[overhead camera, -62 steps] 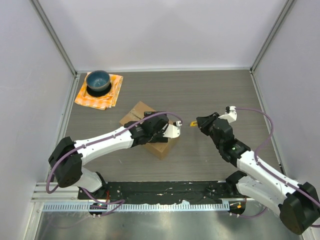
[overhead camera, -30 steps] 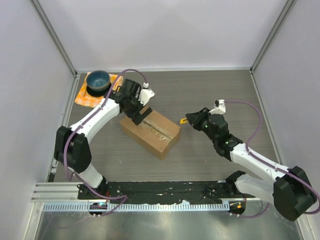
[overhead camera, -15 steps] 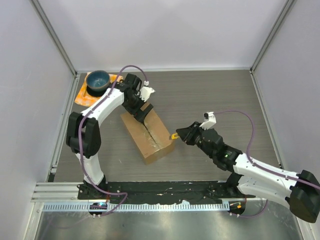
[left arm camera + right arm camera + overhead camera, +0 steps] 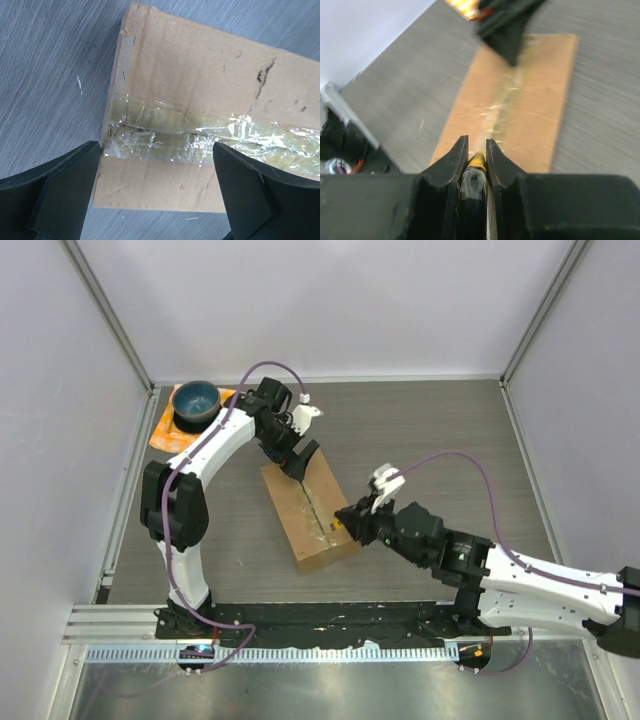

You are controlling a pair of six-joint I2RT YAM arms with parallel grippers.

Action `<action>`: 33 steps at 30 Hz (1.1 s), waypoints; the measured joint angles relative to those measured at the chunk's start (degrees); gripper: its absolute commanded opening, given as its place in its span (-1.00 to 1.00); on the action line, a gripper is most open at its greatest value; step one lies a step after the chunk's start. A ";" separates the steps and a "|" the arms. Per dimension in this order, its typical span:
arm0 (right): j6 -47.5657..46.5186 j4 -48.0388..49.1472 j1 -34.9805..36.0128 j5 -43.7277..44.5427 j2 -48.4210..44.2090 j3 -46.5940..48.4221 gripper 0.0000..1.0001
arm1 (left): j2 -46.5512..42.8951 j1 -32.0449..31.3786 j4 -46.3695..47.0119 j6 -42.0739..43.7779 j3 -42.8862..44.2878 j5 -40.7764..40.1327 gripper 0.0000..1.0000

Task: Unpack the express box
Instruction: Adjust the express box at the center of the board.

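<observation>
The express box (image 4: 305, 515) is a brown carton lying lengthwise in the middle of the table, with shiny tape along its top seam (image 4: 210, 132). My left gripper (image 4: 300, 462) is open at the box's far end, its fingers (image 4: 65, 195) wide apart on either side of the taped end (image 4: 155, 195). My right gripper (image 4: 345, 523) is shut on a yellow-tipped cutter (image 4: 477, 162). The tip is in the air above the box, near its near end (image 4: 520, 95). The left gripper shows as a dark shape at the top of the right wrist view (image 4: 505, 27).
A blue bowl (image 4: 195, 400) sits on an orange cloth (image 4: 170, 435) at the far left corner. White walls with metal posts close in the table on the left, back and right. A black rail runs along the near edge (image 4: 330, 618).
The box has turned from slanting to nearly lengthwise. My left gripper stayed at its far end. My right arm has moved left, bringing the cutter tip from beside the box to above it.
</observation>
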 measured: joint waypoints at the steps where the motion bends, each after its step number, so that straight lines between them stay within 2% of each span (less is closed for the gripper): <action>1: -4.26 0.42 3.39 0.72 0.70 1.18 -0.98 | -0.55 0.00 0.02 -0.22 0.00 0.44 1.00; 7: -27.58 1.60 25.75 9.84 10.84 4.17 -0.98 | -1.40 0.00 -0.50 -1.36 0.33 1.57 0.99; 13: -41.24 -0.85 35.32 16.20 12.33 2.97 -0.99 | -1.40 -0.35 -3.39 -1.49 5.14 1.81 1.00; 17: -47.43 -0.28 38.32 19.21 12.41 1.11 -0.99 | -1.40 -3.10 -3.30 -1.25 8.72 1.03 1.00; 22: -51.23 2.36 38.40 23.82 12.70 -0.37 -0.98 | -0.35 -7.80 -1.92 -1.33 8.74 -1.88 1.00; 30: -50.42 5.62 38.38 29.75 4.17 -2.86 -0.99 | 1.36 -1.25 1.03 -0.13 6.14 -5.88 1.00; 33: -48.39 6.84 38.38 30.97 2.51 -3.26 -0.98 | 2.38 -1.03 1.73 0.42 5.25 -6.21 0.97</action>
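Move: The express box's middle lies about 10 cm back and 2 cm to the right of my left hand and some 8 cm below it; its far end is under my open fingers. The bowl is roughly 14 cm ahead and 24 cm left of that hand, on the orange cloth. My right hand holds the yellow cutter; from it, the box's middle is about 6 cm ahead, 6 cm left and 17 cm lower. I pull my right hand about 12 cm back towards my base, away from the box, drifting left and dipping before it lifts again, rolling some 55 degrees about its fingers and keeping the cutter gripped. My left hand, fingers wide open, rises about 5 cm while swinging right, then sweeps back left, forward and down, ending about 3 cm farther forward over the box's far edge. ##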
